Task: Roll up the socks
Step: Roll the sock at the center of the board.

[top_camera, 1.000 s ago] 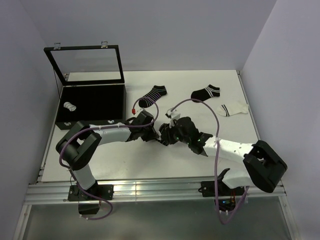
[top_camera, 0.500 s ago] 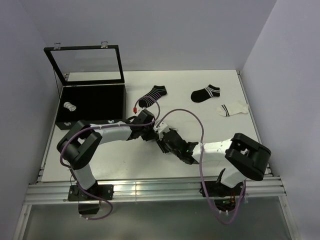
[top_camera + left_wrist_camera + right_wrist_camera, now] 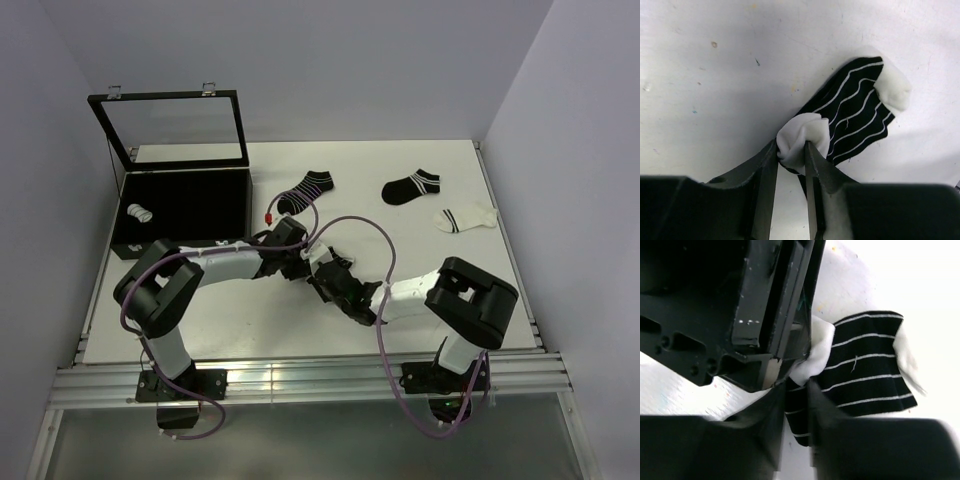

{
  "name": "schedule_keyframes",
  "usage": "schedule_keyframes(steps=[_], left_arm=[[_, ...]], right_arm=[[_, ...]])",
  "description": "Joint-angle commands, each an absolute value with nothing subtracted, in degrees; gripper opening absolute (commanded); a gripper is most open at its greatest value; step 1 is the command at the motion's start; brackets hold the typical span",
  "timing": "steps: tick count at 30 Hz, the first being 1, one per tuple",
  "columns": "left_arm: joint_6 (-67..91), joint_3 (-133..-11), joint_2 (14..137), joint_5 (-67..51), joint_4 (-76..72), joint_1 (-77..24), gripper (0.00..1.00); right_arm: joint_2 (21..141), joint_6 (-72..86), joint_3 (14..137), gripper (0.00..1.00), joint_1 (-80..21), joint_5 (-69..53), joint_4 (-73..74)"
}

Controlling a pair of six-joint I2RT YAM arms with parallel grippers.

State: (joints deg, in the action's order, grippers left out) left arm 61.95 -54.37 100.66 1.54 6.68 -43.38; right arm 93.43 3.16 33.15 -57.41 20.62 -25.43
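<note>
A black sock with thin white stripes and white toe and heel [image 3: 855, 115] lies on the white table between both arms. My left gripper [image 3: 791, 151] is shut on its bunched white end. In the right wrist view the same sock [image 3: 865, 365] shows, and my right gripper [image 3: 797, 400] is shut on the black striped edge just below that white bunch, right beside the left gripper's body [image 3: 765, 305]. From above, the left gripper [image 3: 297, 261] and right gripper [image 3: 323, 276] meet at the table's middle and hide this sock.
Three flat socks lie at the back: a striped one [image 3: 305, 190], a black one [image 3: 411, 186] and a white one [image 3: 466, 217]. An open black box [image 3: 200, 200] at the left holds a rolled sock [image 3: 140, 212]; its lid [image 3: 175, 130] stands up.
The right arm has folded in to the left, bringing its gripper against the left one, and its jaws have narrowed onto the sock. The left gripper has kept its hold and place.
</note>
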Motion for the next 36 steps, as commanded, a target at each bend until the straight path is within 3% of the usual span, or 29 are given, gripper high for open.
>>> schedule_keyframes(steps=[1, 5, 10, 15, 24, 36], left_arm=[[59.68, -53.7, 100.55, 0.53, 10.72, -42.98, 0.33], [59.59, -52.74, 98.27, 0.53, 10.64, -41.22, 0.42], [60.73, -50.54, 93.52, 1.93, 10.02, -38.15, 0.58], [62.48, -47.56, 88.43, 4.39, 9.41, -36.48, 0.67], [64.07, -40.26, 83.76, 2.29, 1.76, -36.65, 0.69], [64.42, -42.45, 88.85, 3.51, 0.53, -38.85, 0.67]], right_arm=[[96.5, 6.32, 34.54, 0.21, -57.83, 19.52, -21.1], [96.33, 7.99, 34.37, 0.01, -57.66, 17.5, -19.87], [94.66, 11.24, 33.75, 0.0, -54.85, 8.98, -19.25], [94.57, 15.38, 36.03, 0.0, -48.62, -9.02, -16.71], [101.51, 23.55, 42.27, 0.0, -38.06, -32.05, -14.32], [111.53, 31.64, 42.98, 0.0, -30.68, -44.47, -20.21]])
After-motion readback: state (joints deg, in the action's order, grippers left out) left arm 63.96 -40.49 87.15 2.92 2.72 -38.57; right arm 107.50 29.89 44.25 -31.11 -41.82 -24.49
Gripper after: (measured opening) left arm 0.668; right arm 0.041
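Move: The sock's rolled white end is still pinched between the left fingers, its middle about 1 cm below that hand point. It lies some 1 cm ahead, 1 cm left and 1 cm below the right hand, whose fingers are partly open around the roll's edge. The spare striped sock lies about 18 cm ahead of the left hand and 1 cm left. The box's middle is some 30 cm to the left hand's left and 14 cm ahead. The sock's rolled end passes from left to right: the right fingers close and pinch it low over the table, then that hand twists roughly 60 degrees, its fingers swinging from forward-left to pointing left as it shifts about 2.5 cm left. The left fingers open wide and let go, backing left about 7 cm and rising 2 cm, then easing slightly back right and down. ##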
